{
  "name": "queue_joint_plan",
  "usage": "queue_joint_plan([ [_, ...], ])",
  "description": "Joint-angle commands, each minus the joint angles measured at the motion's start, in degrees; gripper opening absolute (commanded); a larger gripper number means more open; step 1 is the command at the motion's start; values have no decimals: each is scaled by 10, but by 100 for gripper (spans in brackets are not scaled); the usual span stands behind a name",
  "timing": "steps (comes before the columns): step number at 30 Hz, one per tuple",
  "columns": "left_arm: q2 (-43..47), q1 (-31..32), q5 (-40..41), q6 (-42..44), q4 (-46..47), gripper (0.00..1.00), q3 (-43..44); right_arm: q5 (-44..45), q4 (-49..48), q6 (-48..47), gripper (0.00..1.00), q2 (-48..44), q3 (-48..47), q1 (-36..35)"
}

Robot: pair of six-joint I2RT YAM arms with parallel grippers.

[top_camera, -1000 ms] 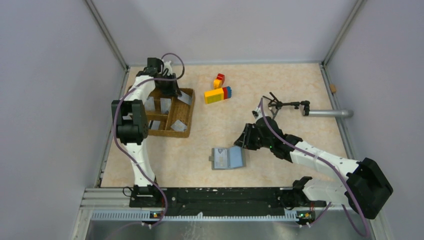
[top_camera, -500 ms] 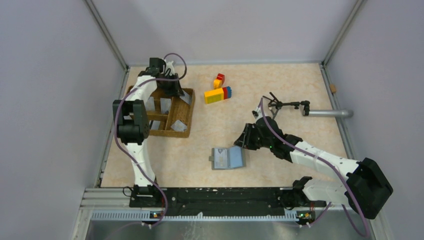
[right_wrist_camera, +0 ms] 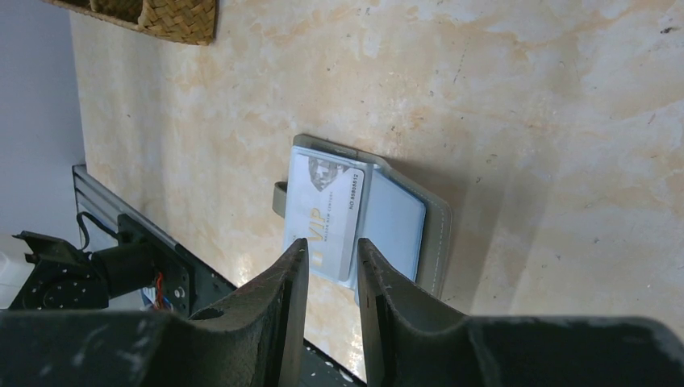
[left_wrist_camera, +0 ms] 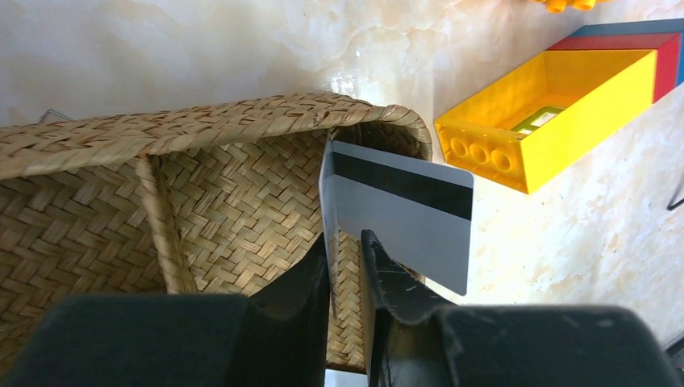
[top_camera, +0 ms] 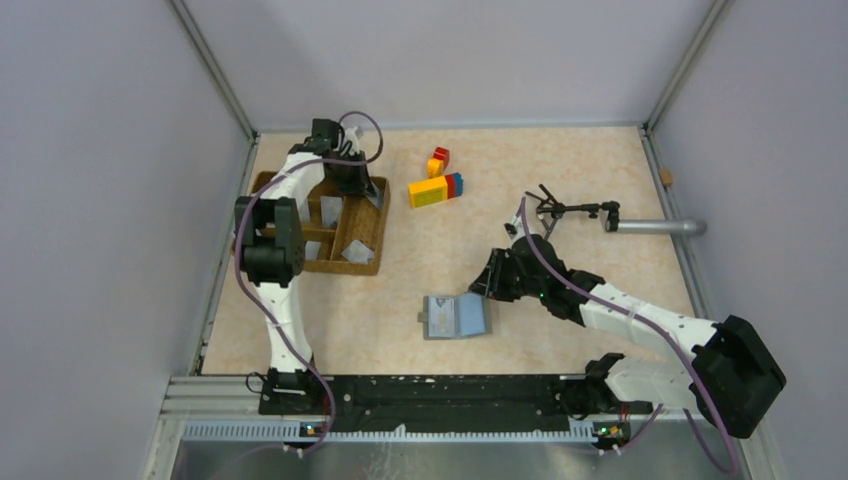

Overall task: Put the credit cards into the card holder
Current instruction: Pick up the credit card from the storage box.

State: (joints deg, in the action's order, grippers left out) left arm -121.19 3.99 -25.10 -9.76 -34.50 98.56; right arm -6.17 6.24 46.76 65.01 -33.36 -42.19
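Note:
The card holder (top_camera: 457,316) lies open on the table, grey outside with grey-blue panels (right_wrist_camera: 395,222). One silver credit card (right_wrist_camera: 327,214) sits on its left panel. My right gripper (right_wrist_camera: 332,242) hovers just above it, nearly shut, nothing between its fingers; from above it (top_camera: 482,284) is at the holder's right edge. My left gripper (left_wrist_camera: 345,238) is down in the wicker tray's far right compartment (top_camera: 362,188), nearly shut and closing. A thin credit card (left_wrist_camera: 326,201) stands edge-on against its left finger, with a gap to the right finger. A dark-striped credit card (left_wrist_camera: 411,214) leans behind the right finger.
The brown wicker tray (top_camera: 330,265) at the left holds several more grey cards (top_camera: 357,251). Yellow, red and blue toy blocks (top_camera: 436,188) lie just right of the tray. A black stand (top_camera: 575,210) and a grey tube (top_camera: 655,227) lie at the right.
My left gripper has shifted a little right inside the tray and its jaws have narrowed around the card's edge. The right arm has not moved.

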Motion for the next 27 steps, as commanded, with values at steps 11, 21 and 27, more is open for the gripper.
queue_joint_plan([
  [11,16,30,138,-21,-7,5,14,-1,-17,6,28,-3,1,6],
  [21,40,30,188,-21,-16,0,12,-1,-16,8,28,-6,3,6],
  [27,51,30,207,-13,-22,0,14,1,-13,8,28,-11,4,6],
])
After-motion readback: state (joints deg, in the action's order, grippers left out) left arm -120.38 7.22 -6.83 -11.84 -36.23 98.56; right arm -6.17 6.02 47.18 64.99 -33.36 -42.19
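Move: The card to take already stands on edge between the left gripper's open fingers, close to the left finger; its middle is about 2 cm ahead and 1 cm lower. The striped card leans in the box corner some 4 cm to the right and 2 cm ahead, the yellow block about 14 cm right and 1 cm ahead, and a loose card about 14 cm back and 2 cm left. From the right hand, the card to take lies roughly 30 cm ahead and 25 cm left. Dip the left gripper about 1.5 cm deeper around the standing card while shutting its fingers, and pinch the card between the tips. As they close, carry the hand some 2.5 cm left, away from the striped card and the yellow block, rolling it about 15 degrees so the fingers point more steeply down. ##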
